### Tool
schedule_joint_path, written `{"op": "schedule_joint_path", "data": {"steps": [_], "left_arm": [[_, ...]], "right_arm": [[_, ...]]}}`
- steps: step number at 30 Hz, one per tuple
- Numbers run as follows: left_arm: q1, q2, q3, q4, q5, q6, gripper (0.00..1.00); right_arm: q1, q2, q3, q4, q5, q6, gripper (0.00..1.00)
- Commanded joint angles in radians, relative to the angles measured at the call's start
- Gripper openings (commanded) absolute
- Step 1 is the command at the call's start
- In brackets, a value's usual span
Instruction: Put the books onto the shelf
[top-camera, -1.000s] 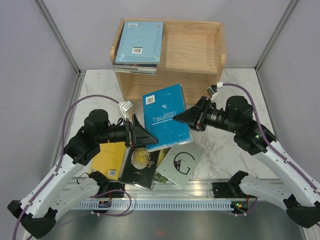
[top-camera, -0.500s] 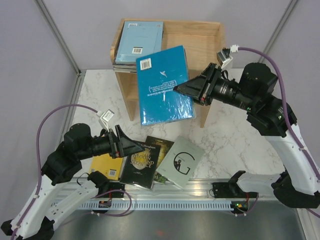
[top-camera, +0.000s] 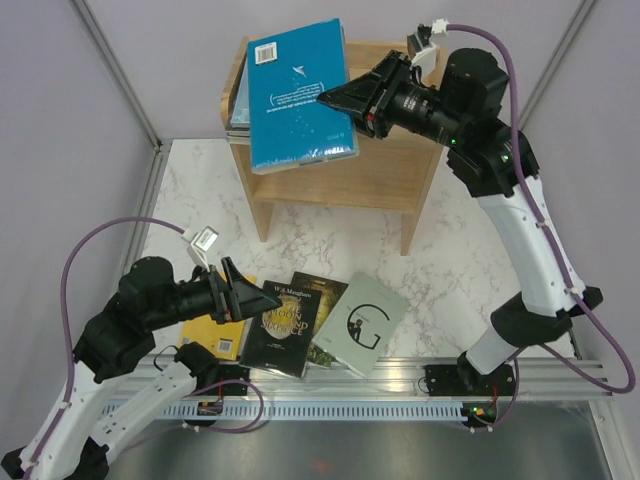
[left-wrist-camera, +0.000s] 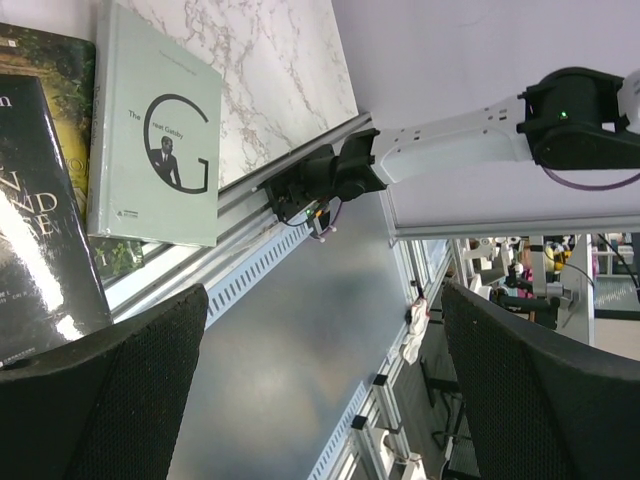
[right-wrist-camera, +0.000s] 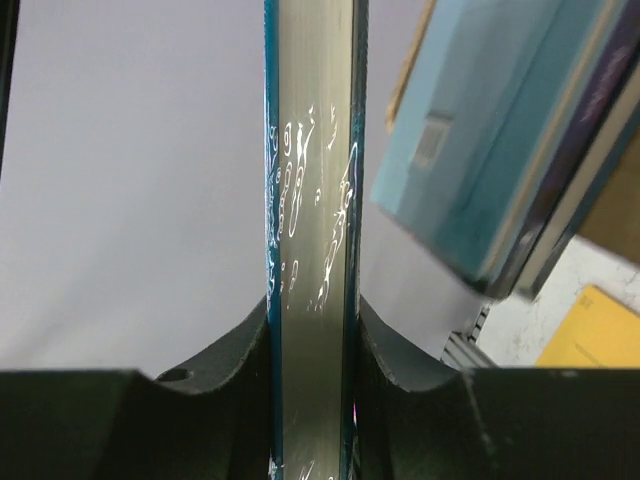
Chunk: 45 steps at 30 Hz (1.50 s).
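My right gripper (top-camera: 328, 98) is shut on the right edge of a teal book (top-camera: 298, 95) and holds it in the air, tilted, above the left part of the wooden shelf (top-camera: 400, 160). In the right wrist view the book's page edge (right-wrist-camera: 310, 200) stands clamped between both fingers (right-wrist-camera: 400, 350). A stack topped by a light blue book (right-wrist-camera: 500, 130) lies on the shelf's top tier, mostly hidden behind the teal one. On the table lie a yellow book (top-camera: 205, 335), a black book (top-camera: 280, 325), a green illustrated book (top-camera: 325, 350) and a pale grey-green book (top-camera: 362, 322). Over the black one my left gripper (top-camera: 262, 300) hangs open and empty.
The slotted aluminium rail (top-camera: 350, 405) runs along the near table edge by the arm bases. Grey walls close in the back and both sides. The left wrist view looks past the grey-green book (left-wrist-camera: 155, 150) and the rail (left-wrist-camera: 250, 250) to the floor.
My right arm has lifted the teal book up and back, from in front of the shelf to above its top tier. The left arm has drawn back towards the near left and stayed open.
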Motion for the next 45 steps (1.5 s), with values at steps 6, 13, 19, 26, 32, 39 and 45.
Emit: {"op": "schedule_joint_path", "data": {"steps": [6, 13, 19, 26, 32, 39, 45], "left_arm": [[0.003, -0.037, 0.027, -0.023, -0.028, -0.007, 1.00], [0.003, -0.046, 0.031, -0.040, -0.036, -0.006, 1.00], [0.003, -0.044, 0.035, -0.054, -0.052, 0.005, 1.00], [0.003, -0.015, 0.039, -0.052, -0.061, 0.025, 1.00], [0.003, 0.018, 0.050, -0.051, -0.062, 0.048, 1.00], [0.003, 0.040, 0.053, -0.049, -0.065, 0.060, 1.00], [0.003, 0.048, 0.054, -0.046, -0.061, 0.063, 1.00]], "right_arm": [[-0.075, 0.190, 0.149, 0.328, 0.012, 0.185, 0.00], [-0.088, 0.279, 0.192, 0.434, 0.052, 0.279, 0.00], [-0.088, 0.252, 0.137, 0.433, 0.101, 0.248, 0.00], [-0.078, 0.235, 0.094, 0.406, 0.112, 0.219, 0.00], [-0.058, 0.217, 0.084, 0.376, 0.109, 0.187, 0.00], [-0.062, 0.166, 0.046, 0.336, 0.075, 0.118, 0.63], [-0.082, 0.120, 0.000, 0.246, 0.035, 0.058, 0.84]]}}
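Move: The blue book is already in the right hand, and the stack of books it is going onto, at the left of the upper shelf, has its middle about 11 cm ahead of that hand, 12 cm to its left and 8 cm below. The shelf's left side stands some 8 cm left of the stack's middle. The bare shelf board lies about 11 cm ahead of the hand, 7 cm right and 11 cm down. From the idle left hand the stack is roughly 30 cm ahead, 3 cm right and 18 cm up. The right hand, still pinching the blue book by its right edge, carries it forward about 14 cm, fast at first and then easing, sinking some 4 cm onto the stack while the wrist rolls 10 to 15 degrees so that the book's far edge dips level and turns it slightly clockwise. It lingers there, then opens its fingers wide to let go of the book and begins to draw back some 4 cm, rising a little, with the open fingers still around the book's right edge. ##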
